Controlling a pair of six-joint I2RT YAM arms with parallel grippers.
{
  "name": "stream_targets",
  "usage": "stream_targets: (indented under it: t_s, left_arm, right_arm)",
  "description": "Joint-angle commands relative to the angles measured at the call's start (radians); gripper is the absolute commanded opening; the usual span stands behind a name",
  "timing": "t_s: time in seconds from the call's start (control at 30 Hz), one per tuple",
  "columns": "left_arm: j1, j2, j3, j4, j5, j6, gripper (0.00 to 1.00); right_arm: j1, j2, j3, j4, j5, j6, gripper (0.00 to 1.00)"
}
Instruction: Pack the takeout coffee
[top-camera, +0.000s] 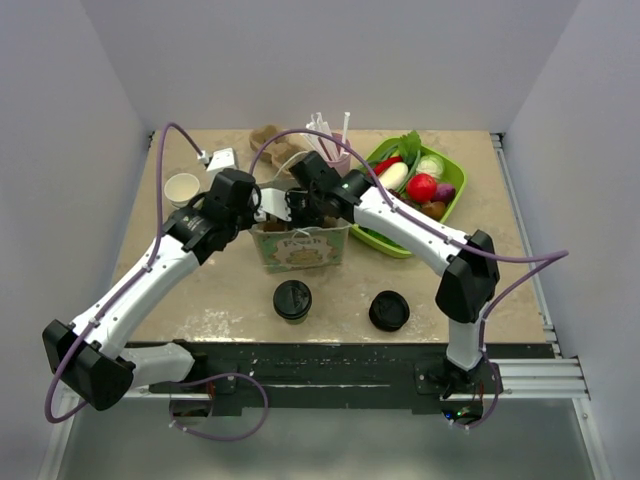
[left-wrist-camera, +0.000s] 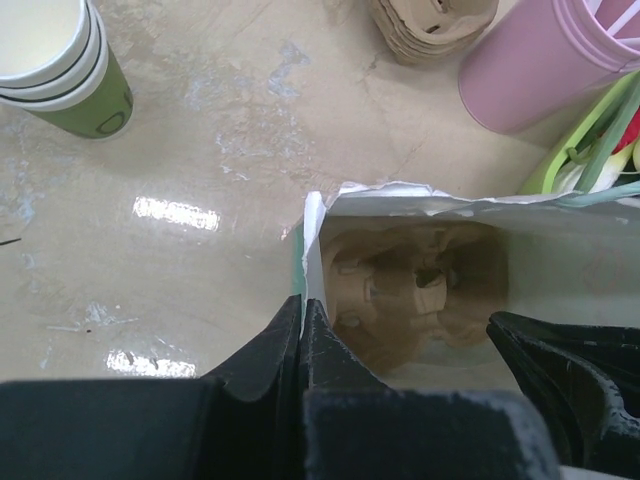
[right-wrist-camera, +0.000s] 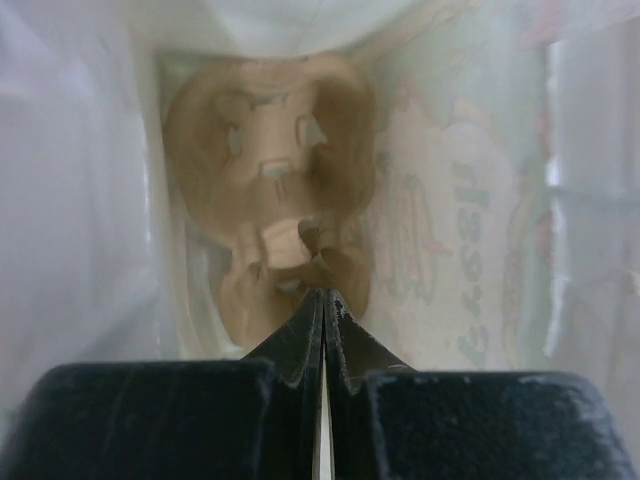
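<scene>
The takeout coffee, a small cup under a black lid, stands on the table in front of the paper bag. The bag stands upright with its mouth open, and a brown cup carrier lies at its bottom. My left gripper is shut on the left edge of the bag's rim. My right gripper is shut inside the bag's mouth, with nothing between its fingers. Both grippers are well behind the coffee.
A low stack of black lids sits right of the coffee. Stacked lidless cups stand at the left. At the back are spare brown carriers and a pink cup of straws. A green tray of toy food lies at the right.
</scene>
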Motion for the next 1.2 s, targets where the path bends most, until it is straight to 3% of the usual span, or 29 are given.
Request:
stream_targets:
  t_s: [0.0,0.43,0.63,0.73,0.87,0.93,1.17]
  left_arm:
    - [-0.007,-0.032,0.006,0.074,0.016,0.027,0.0]
    - [-0.008,-0.033,-0.002,0.093,0.034,0.043,0.0]
    - [-0.007,-0.052,-0.031,0.129,0.068,0.057,0.0]
    - [-0.007,-0.062,-0.036,0.137,0.074,0.064,0.0]
    - [-0.007,-0.061,-0.037,0.152,0.079,0.07,0.0]
    - [-0.007,-0.055,-0.033,0.148,0.076,0.066,0.0]
    - [-0.007,-0.055,-0.029,0.148,0.07,0.046,0.0]
  right_arm:
    - [-0.004,0.069,0.075,-0.17,0.026,-0.102,0.0]
    - [-0.021,0.175,0.127,-0.198,0.121,-0.009,0.0]
    - [-0.059,0.205,0.243,-0.227,0.005,0.105,0.0]
    - [-0.067,0.174,0.202,-0.189,0.017,0.127,0.0]
    - [-0.065,0.143,0.12,-0.218,0.04,-0.033,0.0]
    - [-0.065,0.125,0.054,-0.174,0.081,-0.028,0.0]
    - [-0.064,0.172,0.07,-0.189,0.135,0.024,0.0]
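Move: The shut right fingers are already inside the mouth of the paper bag. The brown cup carrier in the bag lies about 14 cm below them, some 3 cm ahead and 2 cm to the left. From the right hand, the lidded cup stands about 14 cm back, level sideways, 14 cm lower; the pink straw cup 18 cm ahead, 9 cm right, 13 cm lower. From the left hand, the carrier is about 4 cm ahead, 5 cm right and 19 cm below. Sink the closed right gripper about 8 cm deeper into the bag towards its bottom, drifting some 5 cm to the right, mostly late on, and tilting the fingers steeper by about 20 degrees. Keep the left gripper pinched on the bag's left rim, easing it slightly left, then about 2 cm right and 2 cm up. ##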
